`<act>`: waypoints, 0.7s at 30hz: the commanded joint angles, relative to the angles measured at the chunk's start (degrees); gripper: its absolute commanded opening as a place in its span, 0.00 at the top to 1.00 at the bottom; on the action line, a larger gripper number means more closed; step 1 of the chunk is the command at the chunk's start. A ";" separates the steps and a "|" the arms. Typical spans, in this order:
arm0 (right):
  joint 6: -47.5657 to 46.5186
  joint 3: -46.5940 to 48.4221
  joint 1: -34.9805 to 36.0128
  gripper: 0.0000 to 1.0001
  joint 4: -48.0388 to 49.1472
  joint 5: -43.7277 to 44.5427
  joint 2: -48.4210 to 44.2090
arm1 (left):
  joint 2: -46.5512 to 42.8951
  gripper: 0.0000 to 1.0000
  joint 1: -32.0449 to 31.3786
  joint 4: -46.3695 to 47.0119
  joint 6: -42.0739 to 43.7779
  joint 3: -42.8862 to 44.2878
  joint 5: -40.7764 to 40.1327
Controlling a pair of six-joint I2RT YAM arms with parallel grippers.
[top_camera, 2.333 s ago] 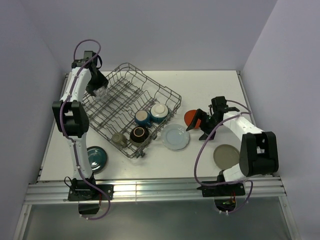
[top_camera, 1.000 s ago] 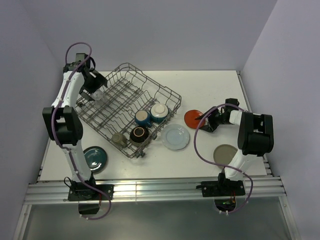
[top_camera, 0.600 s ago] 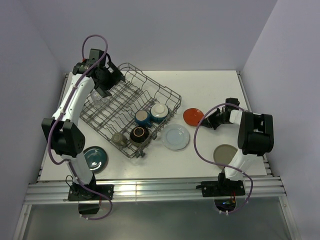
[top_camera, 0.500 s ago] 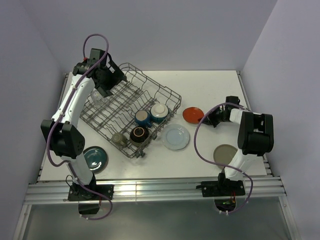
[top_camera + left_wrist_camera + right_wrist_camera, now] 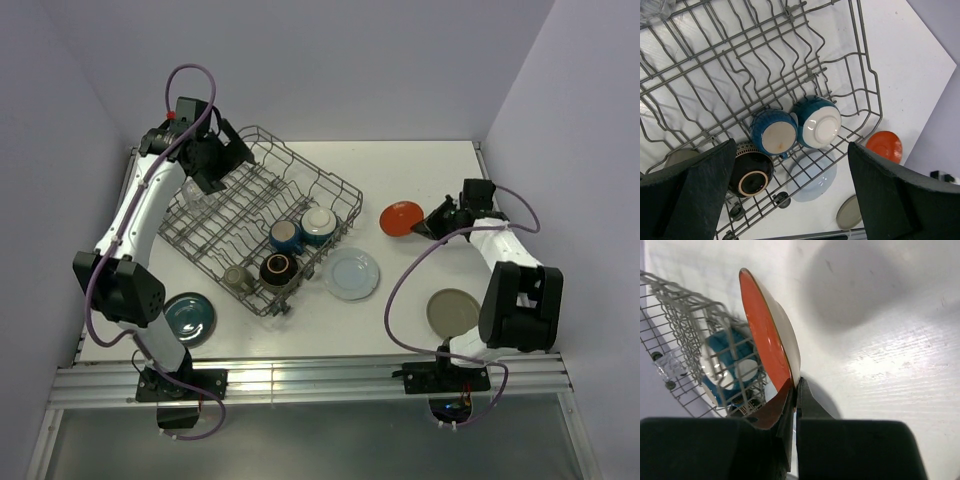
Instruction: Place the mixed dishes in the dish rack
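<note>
My right gripper (image 5: 437,222) is shut on the rim of the red-orange plate (image 5: 402,217), which tilts on edge above the table, right of the dish rack (image 5: 250,170). In the right wrist view the plate (image 5: 767,345) is pinched between my fingers (image 5: 795,390). My left gripper (image 5: 222,155) hangs open over the rack's far left part, holding nothing (image 5: 791,150). In the rack lie two blue cups (image 5: 284,236) (image 5: 318,226), a dark bowl (image 5: 278,268), a small beige bowl (image 5: 237,278) and a clear glass (image 5: 197,190).
On the table lie a pale blue plate (image 5: 351,274) beside the rack's near right side, a teal plate (image 5: 188,317) at the near left and a beige plate (image 5: 452,311) close to the right arm's base. Walls enclose the table.
My right gripper has shut on the red-orange plate's rim and raised it, tilting it and carrying it slightly right. My left arm swung from the rack's left edge over its back.
</note>
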 commanded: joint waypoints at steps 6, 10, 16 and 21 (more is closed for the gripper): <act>-8.85 15.21 7.86 1.00 -5.36 7.82 -7.90 | -5.72 0.01 -0.46 -0.64 1.62 -3.57 -4.02; -13.42 29.06 16.64 1.00 -8.34 14.04 -5.27 | -8.09 0.01 -0.90 -3.97 -0.32 -5.33 -12.55; -20.01 46.30 28.77 1.00 -11.42 19.33 5.35 | -13.45 0.01 -0.90 -5.73 -1.28 -9.98 -20.03; -28.35 57.91 35.19 1.00 -11.08 26.27 15.46 | -19.76 0.01 -0.90 -7.84 -1.11 -14.99 -22.58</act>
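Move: The right hand already holds the red plate by its rim, off the table; the middle of the dish rack lies about 40 cm to its left and 5 cm farther out, slightly lower. The teal bowl in the rack is some 24 cm left, nearly level, and the light-blue plate about 16 cm left and 9 cm back, 7 cm below. From the open left hand, the teal plate lies roughly 27 cm back, 14 cm left and 25 cm down; the racked glass stands 9 cm left, 2 cm ahead, 20 cm below. Up and to the left, with a smaller reach forward, the right hand swings the red plate from the open table towards the rack, rising about 23 cm; its fingers keep their pinch on the rim while the wrist tips up and rolls, and the climb levels off at the end. The wide-open left hand draws back and left, about 7 cm each way, towards the teal plate, staying high and rolling slightly. ##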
